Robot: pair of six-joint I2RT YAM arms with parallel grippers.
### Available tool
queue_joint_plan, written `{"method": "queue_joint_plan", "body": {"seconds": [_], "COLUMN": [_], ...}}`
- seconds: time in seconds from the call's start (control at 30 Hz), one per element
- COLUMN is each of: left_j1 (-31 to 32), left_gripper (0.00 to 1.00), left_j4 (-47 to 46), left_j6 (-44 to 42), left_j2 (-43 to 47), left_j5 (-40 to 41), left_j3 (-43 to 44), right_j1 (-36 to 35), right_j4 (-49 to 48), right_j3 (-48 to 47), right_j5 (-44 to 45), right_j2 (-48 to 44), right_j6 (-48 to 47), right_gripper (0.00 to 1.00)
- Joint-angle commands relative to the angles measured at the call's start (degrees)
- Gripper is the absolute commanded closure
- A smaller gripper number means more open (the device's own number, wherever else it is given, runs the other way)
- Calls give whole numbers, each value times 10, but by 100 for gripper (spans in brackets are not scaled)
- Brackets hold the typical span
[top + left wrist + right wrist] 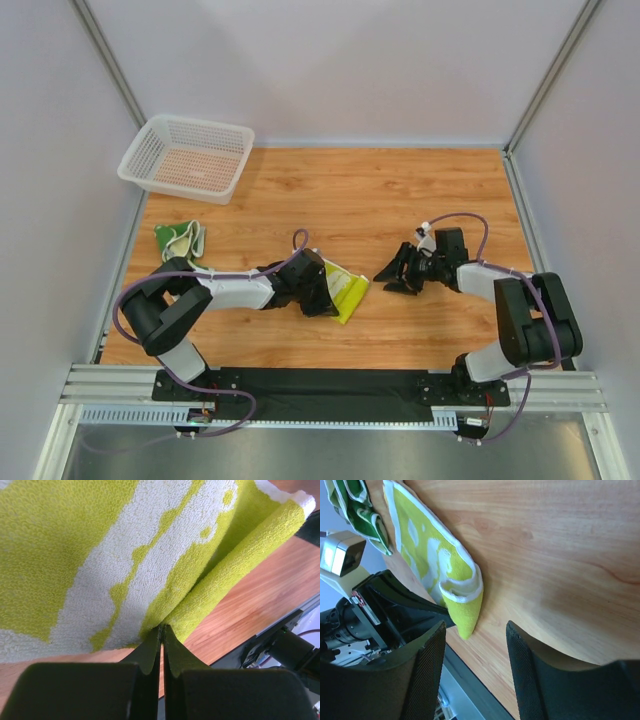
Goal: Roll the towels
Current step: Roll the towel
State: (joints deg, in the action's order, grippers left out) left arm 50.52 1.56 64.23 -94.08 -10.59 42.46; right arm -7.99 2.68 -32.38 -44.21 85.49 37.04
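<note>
A yellow-green towel (347,289) with white patches lies on the wooden table just left of centre. My left gripper (318,291) is shut on its near edge, and in the left wrist view the fingertips (162,630) pinch a fold of the towel (100,555). My right gripper (396,275) stands open a short way to the towel's right, with nothing between its fingers. In the right wrist view the towel (427,555) has one corner curled over, just ahead of the open right gripper (476,630). A second towel (181,240), green and cream, lies bunched at the left.
A white mesh basket (187,157) stands at the table's back left corner. The green and cream towel (355,510) and the left arm (385,610) show at the left of the right wrist view. Walls close in both sides.
</note>
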Motion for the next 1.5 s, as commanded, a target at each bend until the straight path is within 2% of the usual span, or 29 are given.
{"method": "queue_joint_plan", "body": {"seconds": [0.0,0.37,0.6,0.77,1.07,1.17,1.23,1.33,1.47], "left_j1": [-5,-5,-5,-5,-6,-7,-8,-8,-7], "left_gripper": [100,100,100,100,100,100,100,100,98], "left_j4": [57,53,54,52,50,51,51,48,66], "left_j6": [-12,-7,-7,-6,-6,-6,-6,-12,-34], "left_j2": [0,2,2,3,1,3,4,4,8], "left_j5": [22,17,16,17,16,14,15,11,19], "left_j3": [-5,-11,-11,-13,-14,-15,-15,-14,-1], "right_j1": [-9,-47,-66,-85,-102,-103,-104,-104,-104], "right_j4": [-86,-174,-180,-189,-212,-212,-211,-207,-185], "right_j3": [19,40,27,15,8,6,6,5,-2], "right_j5": [-35,-33,-23,-15,-11,-11,-13,-14,-10], "right_j2": [12,85,108,136,167,170,169,166,156], "right_j6": [18,44,47,47,56,55,54,54,51], "right_gripper": [47,48,50,56,58,66,78,87,90]}}
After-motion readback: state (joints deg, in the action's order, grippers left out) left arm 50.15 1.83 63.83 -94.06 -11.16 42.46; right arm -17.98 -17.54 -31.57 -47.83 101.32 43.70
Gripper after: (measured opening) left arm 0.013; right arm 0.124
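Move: The right hand, open and empty, has the folded yellow towel's far right corner about 6 cm to its left, 1 cm back and 4 cm below. The left gripper, shut on the towel, stands 12 cm to the right hand's left and 7 cm back; the towel's near corner is about 10 cm left and 10 cm back. From the left hand the far right corner lies some 6 cm right and 5 cm ahead. The right hand goes about 6 cm left and 4 cm down, closing on the towel's far right corner. ##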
